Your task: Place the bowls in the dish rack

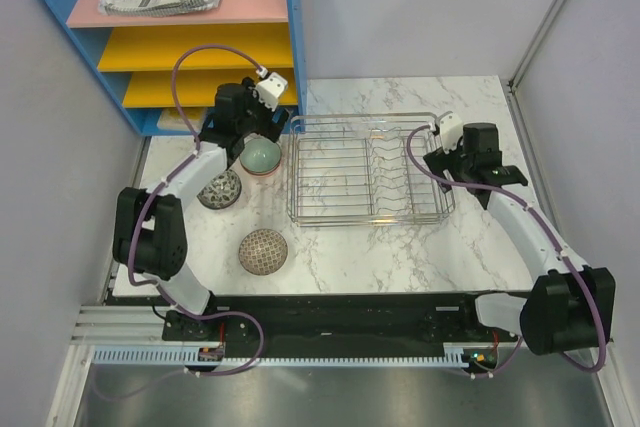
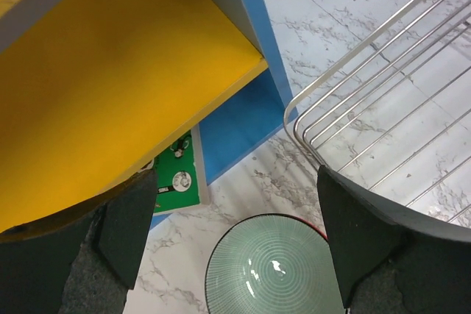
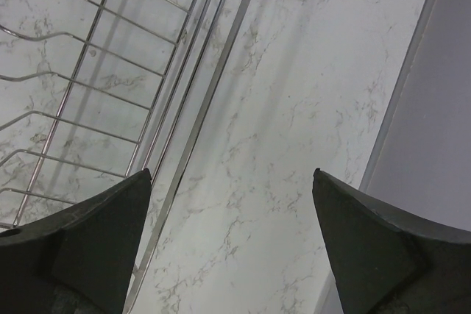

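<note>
A pale green bowl [image 1: 261, 155] stands upright just left of the chrome dish rack [image 1: 370, 169], and a red rim [image 2: 318, 230] of something beneath it peeks out. My left gripper [image 1: 258, 133] hangs open above it; in the left wrist view the green bowl [image 2: 272, 270] lies between and below the two dark fingers [image 2: 129, 233], untouched. A dark patterned bowl [image 1: 220, 189] and a beige mesh bowl [image 1: 263, 251] rest upright nearer the front. The rack holds no bowls. My right gripper [image 1: 447, 150] is open at the rack's right end, over bare marble [image 3: 280, 108].
A blue shelf unit [image 1: 180, 37] with yellow trays stands at the back left, close behind my left wrist; its yellow shelf [image 2: 110, 79] fills the left wrist view. A green illustrated book [image 2: 176, 174] sits under it. A grey wall [image 3: 441, 108] borders the table's right side.
</note>
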Motion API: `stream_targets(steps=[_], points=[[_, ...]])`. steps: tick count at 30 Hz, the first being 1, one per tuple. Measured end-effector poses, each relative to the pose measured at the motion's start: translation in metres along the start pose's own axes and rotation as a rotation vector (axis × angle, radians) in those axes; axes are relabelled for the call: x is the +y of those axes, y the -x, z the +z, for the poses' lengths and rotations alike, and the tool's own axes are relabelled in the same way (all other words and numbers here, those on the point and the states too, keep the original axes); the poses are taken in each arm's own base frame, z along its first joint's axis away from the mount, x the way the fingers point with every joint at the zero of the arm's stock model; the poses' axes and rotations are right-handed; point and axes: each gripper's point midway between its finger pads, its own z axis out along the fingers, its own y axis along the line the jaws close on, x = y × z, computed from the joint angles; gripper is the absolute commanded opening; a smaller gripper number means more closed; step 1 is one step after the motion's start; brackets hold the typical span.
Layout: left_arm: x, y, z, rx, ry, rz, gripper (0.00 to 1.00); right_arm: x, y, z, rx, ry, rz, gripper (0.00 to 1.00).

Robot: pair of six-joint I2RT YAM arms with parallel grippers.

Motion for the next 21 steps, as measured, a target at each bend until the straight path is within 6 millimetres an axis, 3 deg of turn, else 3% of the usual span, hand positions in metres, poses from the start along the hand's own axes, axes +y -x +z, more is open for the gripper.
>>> stream_targets(steps=[5, 10, 16, 21], points=[[-0.019, -0.006, 0.011, 0.026, -0.027, 0.009, 0.96, 0.001, -0.012, 0.013, 0.042, 0.02, 0.01, 0.98], [-0.032, -0.007, 0.015, 0.036, -0.043, 0.018, 0.96, 0.001, -0.015, 0.038, 0.086, 0.034, 0.017, 0.98], [-0.041, -0.006, 0.016, 0.038, -0.056, 0.024, 0.96, -0.011, 0.009, 0.08, 0.074, 0.006, 0.05, 0.98], [-0.051, -0.017, 0.015, 0.061, -0.077, 0.026, 0.96, -0.029, 0.035, 0.116, 0.047, -0.049, 0.092, 0.98]])
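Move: The dish rack's far left corner lies about 6 cm right of the left hand, 2 cm ahead and some 11 cm below; the green bowl sits 8 cm back, 2 cm left and 17 cm down, and the green book about 5 cm ahead, 6 cm left and low. From the right hand, the rack's far right corner is roughly 15 cm ahead, 2 cm left and 7 cm down; its wire dividers stand 16 cm left, 2 cm back and 10 cm down. Both hands close in, still wide open, on the dish rack's two far corners, with no contact to be seen. The right first sinks about 4 cm, then sweeps some 12 cm forward along the right rim, turning slightly clockwise. The left shifts about 4 cm right and as much down, from above the green bowl's far side towards the far left corner, easing back a little. ##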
